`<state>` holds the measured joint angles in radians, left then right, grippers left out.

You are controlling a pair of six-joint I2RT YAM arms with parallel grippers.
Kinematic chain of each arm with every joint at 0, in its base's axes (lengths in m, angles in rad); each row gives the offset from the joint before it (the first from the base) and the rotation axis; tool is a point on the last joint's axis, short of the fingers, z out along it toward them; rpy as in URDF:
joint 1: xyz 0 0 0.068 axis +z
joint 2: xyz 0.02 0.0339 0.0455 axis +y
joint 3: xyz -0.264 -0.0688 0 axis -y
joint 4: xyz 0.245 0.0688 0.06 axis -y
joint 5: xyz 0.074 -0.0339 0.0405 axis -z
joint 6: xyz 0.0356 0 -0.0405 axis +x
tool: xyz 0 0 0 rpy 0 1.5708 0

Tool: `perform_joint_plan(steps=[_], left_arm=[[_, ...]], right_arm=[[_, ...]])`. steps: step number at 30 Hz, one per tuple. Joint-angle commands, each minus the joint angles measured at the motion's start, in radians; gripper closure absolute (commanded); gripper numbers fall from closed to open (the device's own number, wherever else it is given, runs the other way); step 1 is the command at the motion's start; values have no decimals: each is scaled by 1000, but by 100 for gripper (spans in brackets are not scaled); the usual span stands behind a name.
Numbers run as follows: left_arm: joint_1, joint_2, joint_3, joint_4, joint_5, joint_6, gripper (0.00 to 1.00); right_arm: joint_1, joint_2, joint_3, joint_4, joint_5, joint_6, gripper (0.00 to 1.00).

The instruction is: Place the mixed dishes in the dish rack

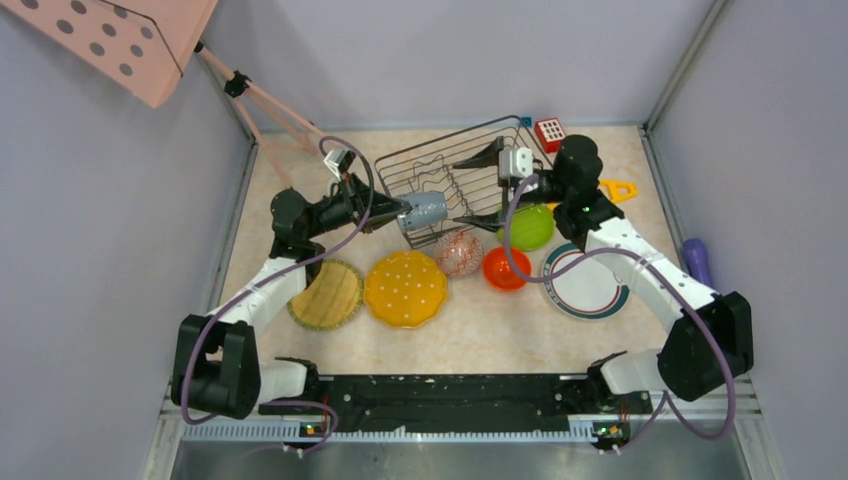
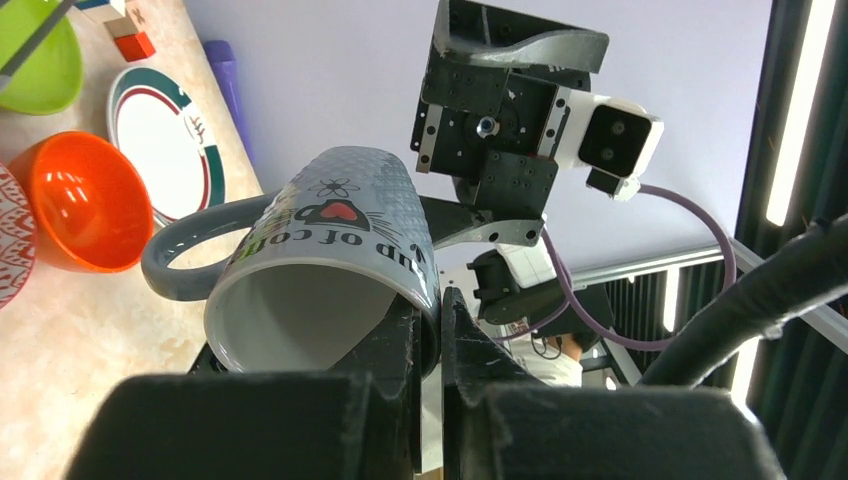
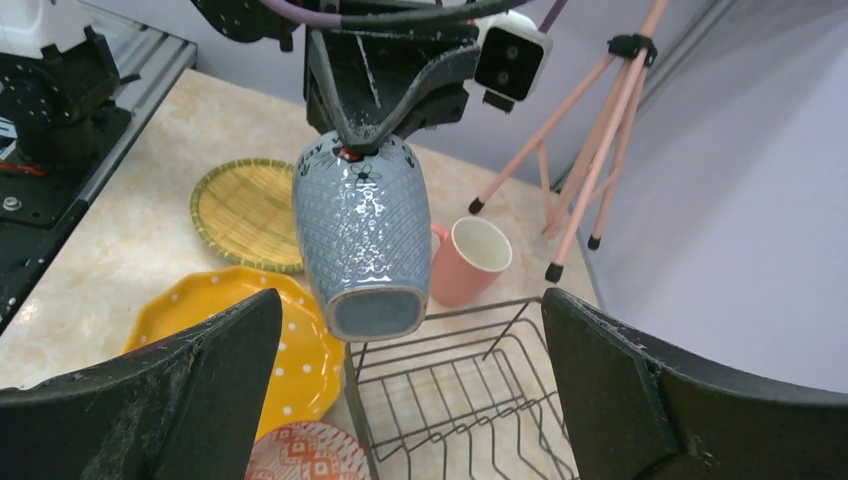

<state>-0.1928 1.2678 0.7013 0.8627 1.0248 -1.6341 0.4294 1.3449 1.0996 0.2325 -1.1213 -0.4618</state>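
Observation:
My left gripper point(image 1: 397, 215) is shut on the rim of the grey mug point(image 1: 425, 210), one finger inside and one outside. It holds the mug on its side over the near left corner of the dish rack point(image 1: 450, 165). From the right wrist, the grey mug point(image 3: 365, 230) hangs base-first above the dish rack point(image 3: 480, 390). My right gripper point(image 1: 480, 185) stands wide open over the rack, empty, facing the mug. The pink mug point(image 3: 470, 260) stands on the table left of the rack. Two yellow plates point(image 1: 404, 288) point(image 1: 328, 295), patterned bowl point(image 1: 458, 252), orange-red bowl point(image 1: 505, 268), lime green bowl point(image 1: 528, 226) and white green-rimmed plate point(image 1: 585, 285) lie in front.
A red toy block point(image 1: 549, 130) sits by the rack's back right corner and a yellow piece point(image 1: 620, 188) to its right. A purple cylinder point(image 1: 697, 262) lies by the right wall. A pink tripod point(image 1: 270, 105) stands at the back left corner.

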Motion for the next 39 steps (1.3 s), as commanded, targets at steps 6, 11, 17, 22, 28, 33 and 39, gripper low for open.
perform_joint_plan(steps=[6,11,17,22,28,33,39], left_arm=[[-2,-7,49,240,12,-140,100],[-12,3,60,312,14,-189,100],[-34,14,55,335,4,-196,100],[-37,21,51,366,-2,-218,100],[-43,26,51,368,-9,-216,100],[-50,30,56,368,-15,-216,100],[-61,39,72,369,-24,-219,100]], right_arm=[[-8,62,-52,625,-157,439,3],[-7,113,-52,755,-177,578,7],[1,176,-60,1006,-202,772,13],[15,233,-54,1208,-235,916,17],[34,271,-33,1292,-241,1006,20],[49,268,-29,1187,-218,931,21],[69,264,-12,1068,-194,832,23]])
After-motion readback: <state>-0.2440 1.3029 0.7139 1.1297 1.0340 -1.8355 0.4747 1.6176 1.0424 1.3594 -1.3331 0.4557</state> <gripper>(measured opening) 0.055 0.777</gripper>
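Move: The grey mug, held by its rim in the left fingers, has its middle about 4 cm to that hand's right and 3 cm lower, base towards the right hand. From the open right hand it lies some 8 cm left, 3 cm back and roughly 2 cm lower. Far below, the dish rack's middle is about 12 cm ahead of the right hand, and the patterned bowl is almost straight under it, 2 cm back and 2 cm left. Back and leftward, about 4 cm and 3 cm, the right hand closes in on the mug's base, rising 2 cm first and then sinking most of that again. It swings some 20 degrees counter-clockwise while its wide-open fingers narrow by about a fifth, to either side of the base. The left hand keeps its pinch on the rim, lifts the mug 3 cm and draws it 2 cm back, then nearly holds. ##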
